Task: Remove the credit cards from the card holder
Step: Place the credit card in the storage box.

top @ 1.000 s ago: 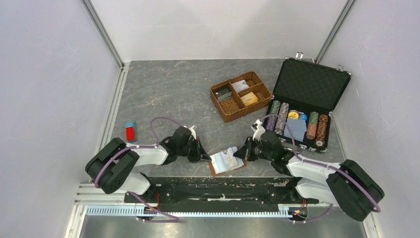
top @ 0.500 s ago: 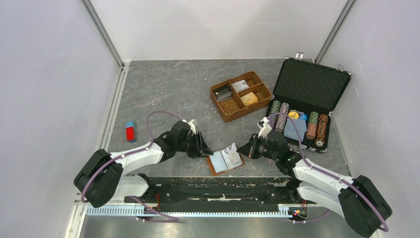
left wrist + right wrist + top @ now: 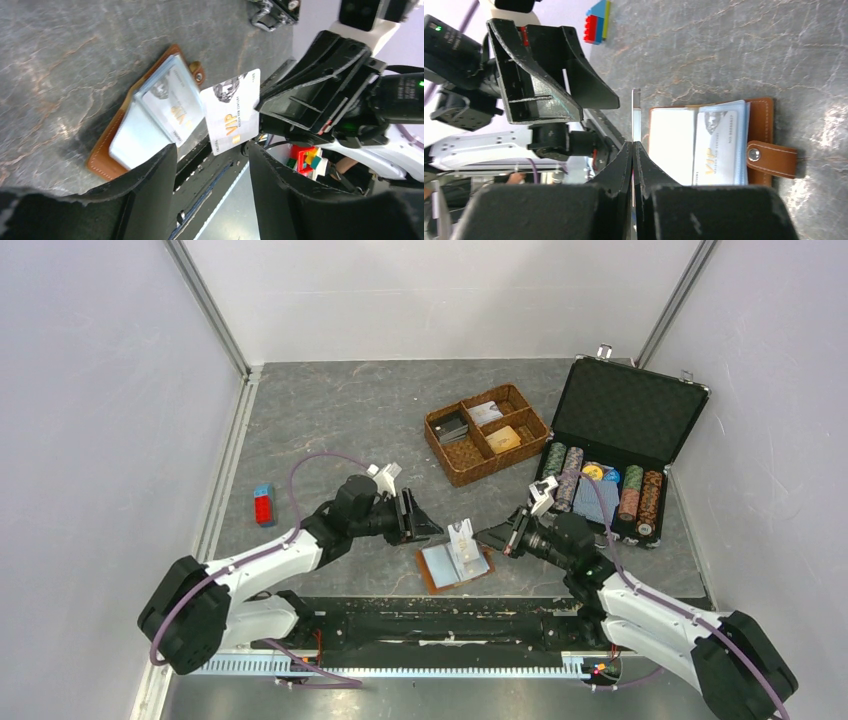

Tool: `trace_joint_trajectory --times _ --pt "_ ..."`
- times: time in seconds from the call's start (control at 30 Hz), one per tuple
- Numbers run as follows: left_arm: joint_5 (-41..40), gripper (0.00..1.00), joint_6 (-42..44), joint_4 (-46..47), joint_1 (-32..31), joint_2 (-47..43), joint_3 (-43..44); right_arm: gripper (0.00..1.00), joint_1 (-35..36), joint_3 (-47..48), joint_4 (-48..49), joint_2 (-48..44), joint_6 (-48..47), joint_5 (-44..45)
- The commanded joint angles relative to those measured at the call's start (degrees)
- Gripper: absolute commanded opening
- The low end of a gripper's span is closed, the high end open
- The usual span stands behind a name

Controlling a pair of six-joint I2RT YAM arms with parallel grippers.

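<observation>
The tan leather card holder (image 3: 437,579) lies open on the table near the front edge, its pale sleeves (image 3: 150,120) facing up, with a white VIP card still in one of them (image 3: 719,145). My right gripper (image 3: 482,537) is shut on a white VIP credit card (image 3: 463,538), which stands on edge just above the holder. That card shows flat in the left wrist view (image 3: 232,112) and edge-on in the right wrist view (image 3: 636,112). My left gripper (image 3: 428,525) hangs open and holds nothing, just left of the holder and facing the card.
A woven compartment basket (image 3: 441,447) at the back centre holds a golden-orange card (image 3: 503,439) and other small items. An open black case (image 3: 625,405) with poker chips stands at the right. A red and blue toy block (image 3: 263,505) lies at the left.
My left gripper has opened, let go of the holder and moved up. The right gripper has pulled the white card up and clear of the sleeves.
</observation>
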Motion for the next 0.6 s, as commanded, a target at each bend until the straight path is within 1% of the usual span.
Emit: trace_joint_trajectory --times 0.0,0.13,0.27,0.33,0.4,0.47,0.53,0.57 --pt "3.6 0.62 -4.1 10.5 -0.6 1.2 1.5 0.00 -0.1 -2.9 11.8 -2.0 8.8 -0.9" --pt "4.1 0.64 -5.5 14.2 -0.9 3.5 1.8 0.00 -0.1 -4.6 17.2 -2.9 12.4 -1.1" --pt "6.0 0.64 -8.3 20.1 -1.5 6.8 1.6 0.00 -0.1 -5.4 18.8 -3.5 13.5 -0.2" --pt "6.5 0.63 -9.8 23.3 -1.8 7.8 1.2 0.00 -0.2 -5.6 19.8 -2.7 13.9 -0.7" --pt "6.6 0.55 -11.1 26.1 -2.1 8.0 0.9 0.00 -0.1 -5.9 21.3 -1.9 14.5 -1.3" --pt "6.6 0.45 -12.1 28.0 -2.1 7.8 0.4 0.00 -0.1 -6.1 21.6 -1.4 14.0 -2.0" --pt "6.6 0.32 -12.2 28.7 -2.1 7.2 0.1 0.00 -0.1 -5.9 21.3 -0.9 12.4 -3.2" --pt "6.6 0.24 -12.3 28.6 -2.1 7.0 0.1 0.00 -0.1 -5.9 21.2 -0.9 11.6 -3.9"
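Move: The left hand's target, the credit card pinched edge-on in the right fingertips, has its middle about 4 cm to its right, 2 cm back and 1 cm lower. The card holder lies some 3 cm right, 8 cm back and 11 cm below; the basket about 10 cm right, 18 cm ahead and 10 cm below. From the right hand, the card's middle is about 2 cm left, 1 cm back and 1 cm lower; the waiting left fingertips are roughly 6 cm left, 1 cm ahead and level. The left fingers come around the card's free edge and start closing on it, still well short of shut, after the left hand travels about 4 cm right and nearly as far up, its fingertips tilting up some 15 degrees. The right hand keeps its pinch and lifts the card about 4 cm, likewise tipping its fingers up some 15 degrees. ##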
